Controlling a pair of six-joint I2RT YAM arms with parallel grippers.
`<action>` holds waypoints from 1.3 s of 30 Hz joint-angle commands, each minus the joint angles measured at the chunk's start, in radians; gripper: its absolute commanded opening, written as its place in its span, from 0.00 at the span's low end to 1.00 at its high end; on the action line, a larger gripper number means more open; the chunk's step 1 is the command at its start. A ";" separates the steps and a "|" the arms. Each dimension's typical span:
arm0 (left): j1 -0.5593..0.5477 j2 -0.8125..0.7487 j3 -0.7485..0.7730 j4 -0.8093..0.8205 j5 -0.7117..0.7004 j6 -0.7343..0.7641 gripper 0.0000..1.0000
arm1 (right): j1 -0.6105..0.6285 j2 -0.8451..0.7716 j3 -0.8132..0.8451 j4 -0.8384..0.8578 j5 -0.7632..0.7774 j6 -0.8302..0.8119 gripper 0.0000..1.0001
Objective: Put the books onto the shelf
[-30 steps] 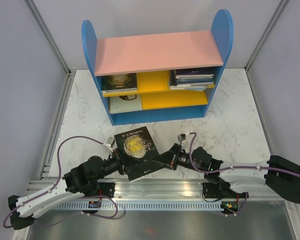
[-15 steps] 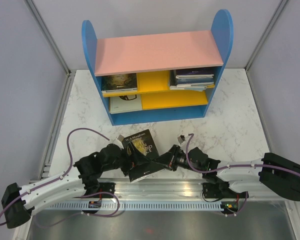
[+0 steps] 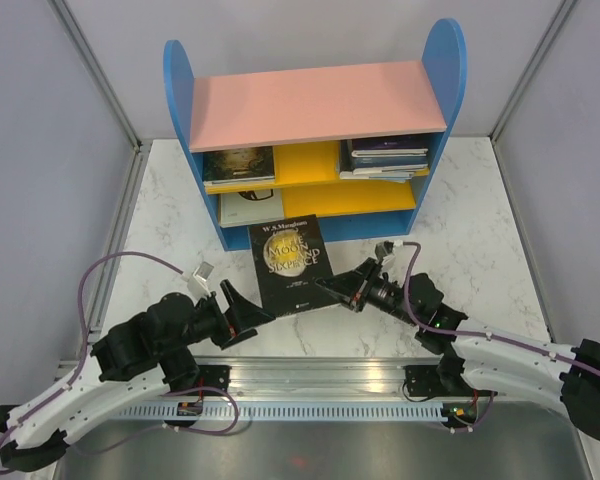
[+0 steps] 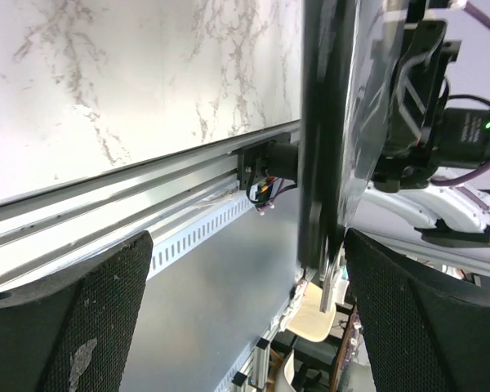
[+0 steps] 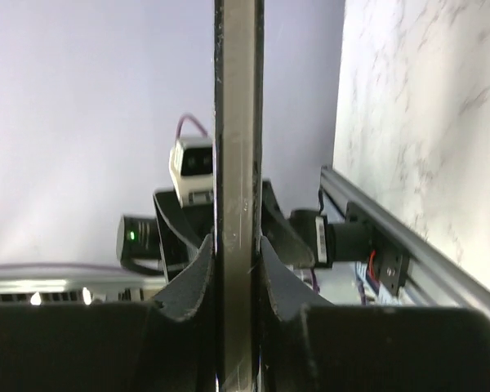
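A black book point(image 3: 292, 262) with a golden moon on its cover hangs well above the table in front of the shelf point(image 3: 310, 105). My right gripper point(image 3: 338, 290) is shut on the book's right edge. In the right wrist view both fingers point(image 5: 198, 282) press the book's thin edge point(image 5: 238, 122). My left gripper point(image 3: 246, 310) stands open just left of the book's near corner, not touching it. The left wrist view shows its wide-apart pads point(image 4: 65, 318) and the book point(image 4: 327, 122) edge-on beyond them. More books lie on the shelf: one at upper left point(image 3: 238, 163), a stack at upper right point(image 3: 385, 155), and a pale one at lower left point(image 3: 250, 207).
The shelf stands at the back of the marble table point(image 3: 460, 230), its open side facing the arms. An aluminium rail point(image 3: 320, 380) runs along the near edge. Grey walls close in both sides. Purple cables loop from both arms.
My left gripper opened, let go of the black book and drew back to the left. The right gripper kept its hold and carried the book farther toward the shelf.
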State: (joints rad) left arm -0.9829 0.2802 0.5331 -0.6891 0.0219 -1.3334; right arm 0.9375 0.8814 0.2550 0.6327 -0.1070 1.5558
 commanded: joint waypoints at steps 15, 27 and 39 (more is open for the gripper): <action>0.003 -0.091 0.084 -0.250 -0.099 0.030 1.00 | -0.226 0.459 0.420 0.249 -0.169 -0.010 0.00; 0.001 -0.142 0.103 -0.308 -0.111 0.014 0.98 | -0.226 0.875 0.678 0.305 -0.115 0.035 0.00; 0.001 -0.216 0.123 -0.400 -0.178 0.008 1.00 | -0.226 0.857 0.564 0.341 -0.158 0.066 0.69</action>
State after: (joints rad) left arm -0.9833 0.0788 0.6247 -1.0519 -0.0975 -1.3296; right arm 0.7132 1.7882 0.8539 0.8864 -0.2386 1.6085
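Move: The black Moon and Sixpence book is already pinched by its right edge in the right hand, its middle some 10 cm left and 5 cm ahead. It is bound for the white book in the shelf's lower left bay, roughly 27 cm ahead, 19 cm left and 4 cm below. One level up, about 8 cm above the hand, lie the gold-green book, 28 cm ahead and 20 cm left, and the book stack, 28 cm ahead and 10 cm right. From the left hand the white book is about 32 cm straight ahead and slightly lower. The black book is carried by the right hand forward about 18 cm into the lower left bay, first straight out, then also leftward some 9 cm, rising a touch before sinking 4 cm over the white book, with a slight clockwise turn. There the right fingers open around its edge. The left hand, already wide open, draws about 6 cm left, away from the book. ##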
